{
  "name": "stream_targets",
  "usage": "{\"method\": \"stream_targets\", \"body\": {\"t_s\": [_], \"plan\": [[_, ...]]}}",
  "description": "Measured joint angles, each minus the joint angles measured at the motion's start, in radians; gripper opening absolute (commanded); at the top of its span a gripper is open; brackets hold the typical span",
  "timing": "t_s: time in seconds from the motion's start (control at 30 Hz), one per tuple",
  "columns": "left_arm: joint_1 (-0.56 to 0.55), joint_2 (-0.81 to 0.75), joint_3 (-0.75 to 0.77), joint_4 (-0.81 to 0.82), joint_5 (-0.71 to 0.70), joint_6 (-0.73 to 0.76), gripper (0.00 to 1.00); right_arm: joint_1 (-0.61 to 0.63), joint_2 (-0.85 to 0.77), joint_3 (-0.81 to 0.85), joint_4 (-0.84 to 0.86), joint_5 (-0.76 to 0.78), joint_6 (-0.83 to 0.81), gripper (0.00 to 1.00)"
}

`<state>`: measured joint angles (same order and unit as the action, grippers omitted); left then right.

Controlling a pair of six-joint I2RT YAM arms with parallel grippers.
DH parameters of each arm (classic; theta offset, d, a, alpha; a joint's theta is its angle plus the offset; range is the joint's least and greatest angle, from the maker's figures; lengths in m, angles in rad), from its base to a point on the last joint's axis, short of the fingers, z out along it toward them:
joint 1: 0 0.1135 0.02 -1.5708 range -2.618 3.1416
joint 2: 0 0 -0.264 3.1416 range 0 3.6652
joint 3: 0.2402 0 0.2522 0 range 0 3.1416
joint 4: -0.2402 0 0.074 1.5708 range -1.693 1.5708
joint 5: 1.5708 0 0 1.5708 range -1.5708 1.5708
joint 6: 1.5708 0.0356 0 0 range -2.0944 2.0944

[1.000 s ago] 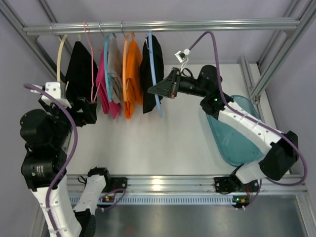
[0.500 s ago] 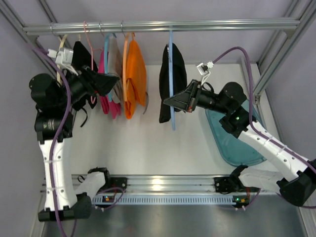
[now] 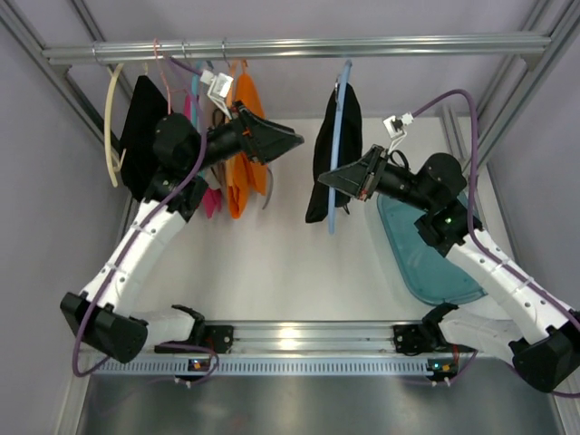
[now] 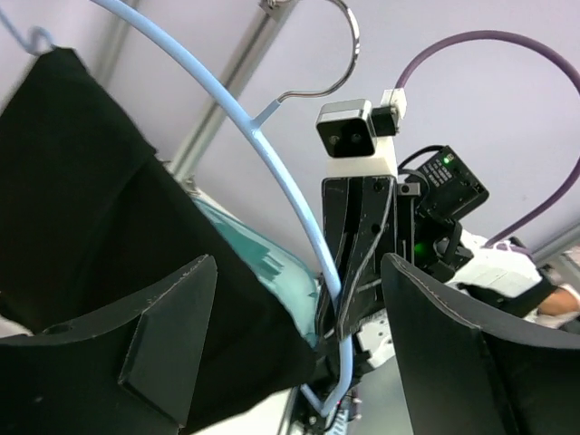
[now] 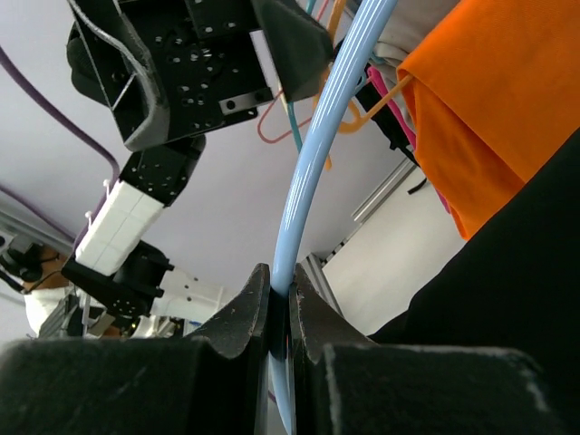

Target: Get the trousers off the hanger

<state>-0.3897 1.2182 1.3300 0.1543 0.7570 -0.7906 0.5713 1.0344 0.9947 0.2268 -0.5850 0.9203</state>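
Observation:
Black trousers (image 3: 328, 154) hang folded over a light-blue hanger (image 3: 341, 100) held clear of the top rail, set apart to the right of the other clothes. My right gripper (image 3: 328, 179) is shut on the hanger's (image 5: 317, 136) thin blue rod, low down beside the black cloth (image 5: 517, 308). My left gripper (image 3: 294, 140) stands open just left of the black trousers (image 4: 82, 199), facing them with nothing between its fingers (image 4: 172, 317). Orange trousers (image 3: 237, 186) hang on an orange hanger behind my left arm.
More clothes hang at the rail's left: another black garment (image 3: 143, 136) beside a cream hanger (image 3: 111, 127), and pink and beige pieces (image 3: 210, 195). A teal bin (image 3: 426, 263) lies on the table under my right arm. Frame posts stand at both sides.
My right gripper has carried the blue hanger with the black trousers rightward, clear of the rail. My left arm has swung from the far-left black garment across to the trousers, its jaws narrowing slightly.

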Motion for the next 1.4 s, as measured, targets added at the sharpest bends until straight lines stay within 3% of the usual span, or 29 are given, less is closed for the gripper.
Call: {"method": "stream_targets", "body": {"t_s": [0.27,0.57,0.8,0.97,1.07,1.13,1.17,1.23,1.27,1.33,1.37,1.4], "plan": [[-0.172,0.177,0.003,0.18,-0.029,-0.111,0.68,-0.01,-0.018,0.003,-0.012,-0.027,-0.01,0.0],[-0.24,0.192,-0.025,0.398,-0.035,-0.217,0.53,-0.01,-0.018,0.026,-0.018,-0.048,-0.01,0.0],[-0.245,0.19,-0.064,0.434,-0.05,-0.282,0.47,-0.008,-0.014,0.027,-0.015,-0.054,-0.011,0.0],[-0.244,0.194,-0.064,0.443,-0.068,-0.321,0.17,-0.004,-0.011,0.027,0.006,-0.064,-0.01,0.0],[-0.244,0.195,-0.065,0.433,-0.072,-0.356,0.15,-0.004,-0.011,0.026,0.008,-0.068,-0.011,0.0],[-0.244,0.195,-0.071,0.433,-0.075,-0.371,0.0,-0.004,-0.011,0.018,0.018,-0.069,-0.011,0.0],[-0.244,0.195,-0.075,0.436,-0.076,-0.377,0.0,-0.004,-0.011,0.013,0.024,-0.071,-0.012,0.01],[-0.244,0.195,-0.085,0.436,-0.078,-0.388,0.0,-0.004,-0.011,0.0,0.029,-0.072,-0.03,0.13],[-0.244,0.195,-0.089,0.436,-0.078,-0.391,0.0,-0.004,-0.012,-0.005,0.028,-0.072,-0.04,0.29],[-0.245,0.195,-0.092,0.43,-0.078,-0.395,0.0,-0.004,-0.015,-0.011,0.029,-0.071,-0.099,0.42],[-0.245,0.195,-0.092,0.426,-0.078,-0.398,0.0,-0.004,-0.021,-0.015,0.027,-0.071,-0.121,0.56],[-0.246,0.195,-0.092,0.423,-0.078,-0.402,0.0,-0.004,-0.032,-0.023,0.024,-0.067,-0.151,0.61]]}}
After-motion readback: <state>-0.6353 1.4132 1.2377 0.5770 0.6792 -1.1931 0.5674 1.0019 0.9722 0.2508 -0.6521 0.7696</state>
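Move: The near arm of the blue hanger, just behind its hook, crosses the open left fingers' way about 9 cm to their right, 2 cm back and 2 cm lower; the black trousers on it hang some 12 cm below the left hand, 9 cm right and 3 cm back, and the orange trousers about 11 cm left, level ahead and 8 cm lower. From the right hand, already pinching the hanger, that free stretch is roughly 6 cm ahead and 2 cm up. The left hand swings right some 9 cm to the blue hanger, easing back about 3 cm and slightly down while its wrist turns about 15 degrees clockwise and rolls a little, then settles there and closes its fingers on the hanger's near arm, between the hook and the right hand. The right hand keeps its pinch almost in place, drifting back a centimetre or so, and only once the left has shut does it open to about half and release the hanger. ##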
